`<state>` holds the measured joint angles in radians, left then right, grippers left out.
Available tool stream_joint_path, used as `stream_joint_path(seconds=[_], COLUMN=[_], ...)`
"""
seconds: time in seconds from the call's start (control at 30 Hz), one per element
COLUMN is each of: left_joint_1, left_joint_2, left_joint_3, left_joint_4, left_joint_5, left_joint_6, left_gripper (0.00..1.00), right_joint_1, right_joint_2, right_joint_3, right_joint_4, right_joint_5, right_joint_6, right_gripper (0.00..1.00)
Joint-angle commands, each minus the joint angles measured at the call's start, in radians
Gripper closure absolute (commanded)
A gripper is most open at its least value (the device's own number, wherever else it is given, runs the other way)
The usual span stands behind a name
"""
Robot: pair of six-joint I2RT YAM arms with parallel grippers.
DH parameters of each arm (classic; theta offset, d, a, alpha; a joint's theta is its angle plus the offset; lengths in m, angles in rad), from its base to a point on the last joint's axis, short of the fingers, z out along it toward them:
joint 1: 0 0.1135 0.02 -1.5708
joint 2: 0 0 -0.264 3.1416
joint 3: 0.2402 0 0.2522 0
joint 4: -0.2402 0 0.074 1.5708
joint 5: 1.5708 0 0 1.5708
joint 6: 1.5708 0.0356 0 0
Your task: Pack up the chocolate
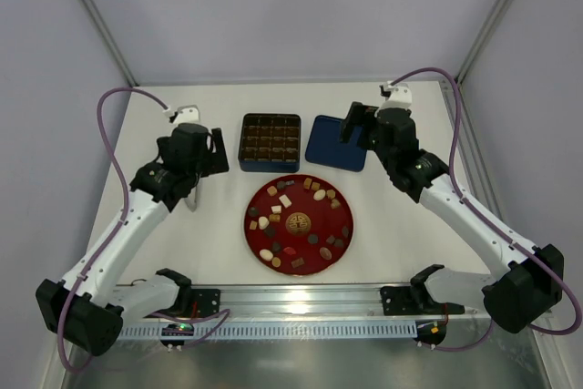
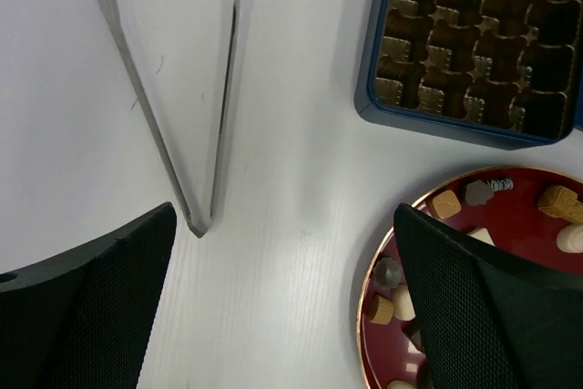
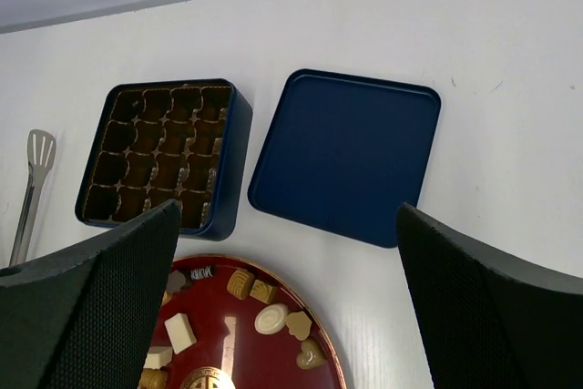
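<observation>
Many small chocolates (image 1: 285, 200), brown, tan and cream, lie on the round red plate (image 1: 339, 237) at the table's middle. Behind it stands the dark blue box (image 1: 271, 142) with an empty gold grid. My left gripper (image 1: 221, 154) hangs open and empty left of the box, above the table; in its wrist view the gripper (image 2: 284, 293) frames bare table, with the plate's edge (image 2: 363, 312) and chocolates (image 2: 381, 309) at right. My right gripper (image 1: 353, 123) is open and empty over the box lid (image 1: 336, 142); in its wrist view the gripper (image 3: 290, 298) faces the box (image 3: 228, 166), lid (image 3: 346, 154) and chocolates (image 3: 272, 318).
Metal tongs (image 1: 192, 198) lie on the table left of the plate, under the left arm; they show in the left wrist view (image 2: 173, 97) and at the right wrist view's left edge (image 3: 32, 184). The table's aluminium front rail (image 1: 301, 302) runs along the near edge.
</observation>
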<state>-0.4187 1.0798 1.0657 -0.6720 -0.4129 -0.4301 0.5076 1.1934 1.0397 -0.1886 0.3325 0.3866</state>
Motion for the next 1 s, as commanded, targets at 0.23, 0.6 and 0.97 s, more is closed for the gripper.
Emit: stream_joint_path(seconds=[0.23, 0.6, 0.97], left_joint_1=[0.217, 0.362, 0.443], left_joint_2=[0.17, 0.385, 0.64], left_joint_3=[0.057, 0.019, 0.077], left_joint_4=[-0.092, -0.003, 0.069], left_joint_5=[0.05, 0.238, 0.232], left_joint_6=[-0.081, -0.029, 0.036], left_gripper=[0.0, 0.0, 0.0], right_joint_1=[0.0, 0.0, 0.0], right_joint_2=[-0.011, -0.002, -0.002], right_joint_3=[0.025, -0.001, -0.046], right_joint_4=[0.003, 0.024, 0.06], right_joint_5=[-0.07, -0.177, -0.207], right_joint_6=[-0.049, -0.019, -0.005], right_gripper=[0.0, 0.0, 0.0])
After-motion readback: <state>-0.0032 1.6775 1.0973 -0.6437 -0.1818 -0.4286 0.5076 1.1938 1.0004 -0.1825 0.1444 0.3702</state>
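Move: The tongs lie on the table, their middle about 8 cm ahead of the left hand, 9 cm to its left and some 21 cm below, hinge end towards the robot. The box stands about 20 cm to the right of the tongs and 7 cm farther out; the round plate's middle is roughly 27 cm right of the tongs and 14 cm nearer. From the right hand the tongs are about 38 cm left, 2 cm ahead and 25 cm down. Down onto the hinge half of the tongs heads the left hand, sinking nearly 18 cm with about 9 cm to the left, most of that sideways travel early, before the steep descent. It tips some 30 degrees further downwards and swings counter-clockwise, fingers staying wide open astride the tongs' line. The empty right hand drifts a few centimetres left, slightly down and back, turning a little counter-clockwise. ##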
